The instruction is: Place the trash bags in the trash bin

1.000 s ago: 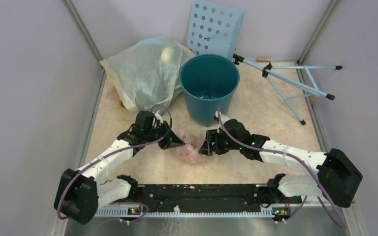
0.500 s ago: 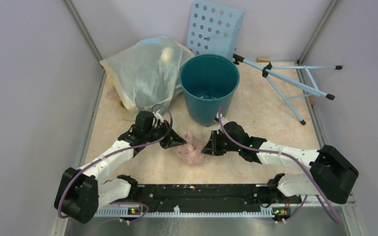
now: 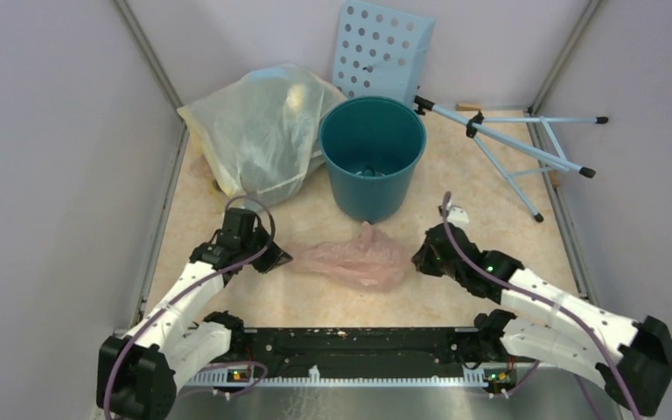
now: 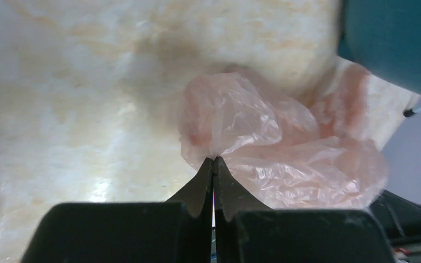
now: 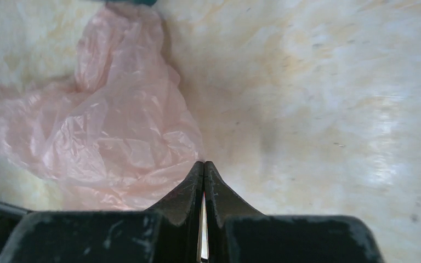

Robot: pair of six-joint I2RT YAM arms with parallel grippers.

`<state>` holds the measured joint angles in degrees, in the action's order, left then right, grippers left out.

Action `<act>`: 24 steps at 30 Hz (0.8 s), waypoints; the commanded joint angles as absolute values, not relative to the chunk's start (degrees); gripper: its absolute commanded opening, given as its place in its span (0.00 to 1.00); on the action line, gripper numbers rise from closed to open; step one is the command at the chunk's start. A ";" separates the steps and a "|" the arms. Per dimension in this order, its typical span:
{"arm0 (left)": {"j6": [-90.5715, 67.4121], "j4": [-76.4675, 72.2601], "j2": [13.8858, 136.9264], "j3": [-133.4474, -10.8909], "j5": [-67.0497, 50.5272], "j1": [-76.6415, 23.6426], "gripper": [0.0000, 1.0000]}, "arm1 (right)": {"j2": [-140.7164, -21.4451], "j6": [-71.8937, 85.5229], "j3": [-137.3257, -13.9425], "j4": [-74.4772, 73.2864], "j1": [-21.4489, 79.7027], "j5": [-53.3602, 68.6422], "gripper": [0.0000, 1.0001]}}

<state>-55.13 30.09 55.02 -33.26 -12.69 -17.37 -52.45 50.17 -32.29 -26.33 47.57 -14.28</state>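
The pale-pink trash bag (image 3: 356, 259) lies spread on the floor just in front of the teal trash bin (image 3: 373, 157). My left gripper (image 3: 283, 260) is shut on the bag's left edge; the left wrist view shows the jaws (image 4: 214, 159) pinching a fold of the bag (image 4: 285, 159), with the bin's wall (image 4: 394, 38) at the upper right. My right gripper (image 3: 418, 258) is shut at the bag's right edge; in the right wrist view its tips (image 5: 203, 163) meet the edge of the bag (image 5: 104, 131).
A large yellowish-clear sack (image 3: 258, 131) leans at the back left beside the bin. A light-blue panel with round holes (image 3: 383, 48) stands behind the bin. A folded tripod stand (image 3: 507, 144) lies at the back right. Walls close in on both sides.
Both grippers have moved apart, left to the left and right to the right. The bag, a crumpled wad between them before, is now pulled out wide.
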 commanded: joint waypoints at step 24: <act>-37.08 31.12 54.91 -40.64 -16.44 -13.34 0.05 | -56.88 38.33 -37.29 -14.77 42.89 2.76 0.64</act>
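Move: The pink trash bag is stretched between my shut hands: its middle lies about 16 cm to the right of my left hand and level with it, and about 13 cm left of my right hand, level too, in both cases some 4 cm lower. The trash bin stands some 21 cm ahead and 19 cm right of my left hand, or 22 cm ahead and 10 cm left of my right. The big clear bag lies about 26 cm ahead and 5 cm left of my left hand. Still pinching the pink bag, I draw both hands apart: my right about 8 cm right, lifting a little, my left some 5 cm left after a short dip. Then my right opens wide, lets go of its edge and swings roughly 9 cm back left, turning counter-clockwise; my left keeps its pinch, rising and easing back right. ##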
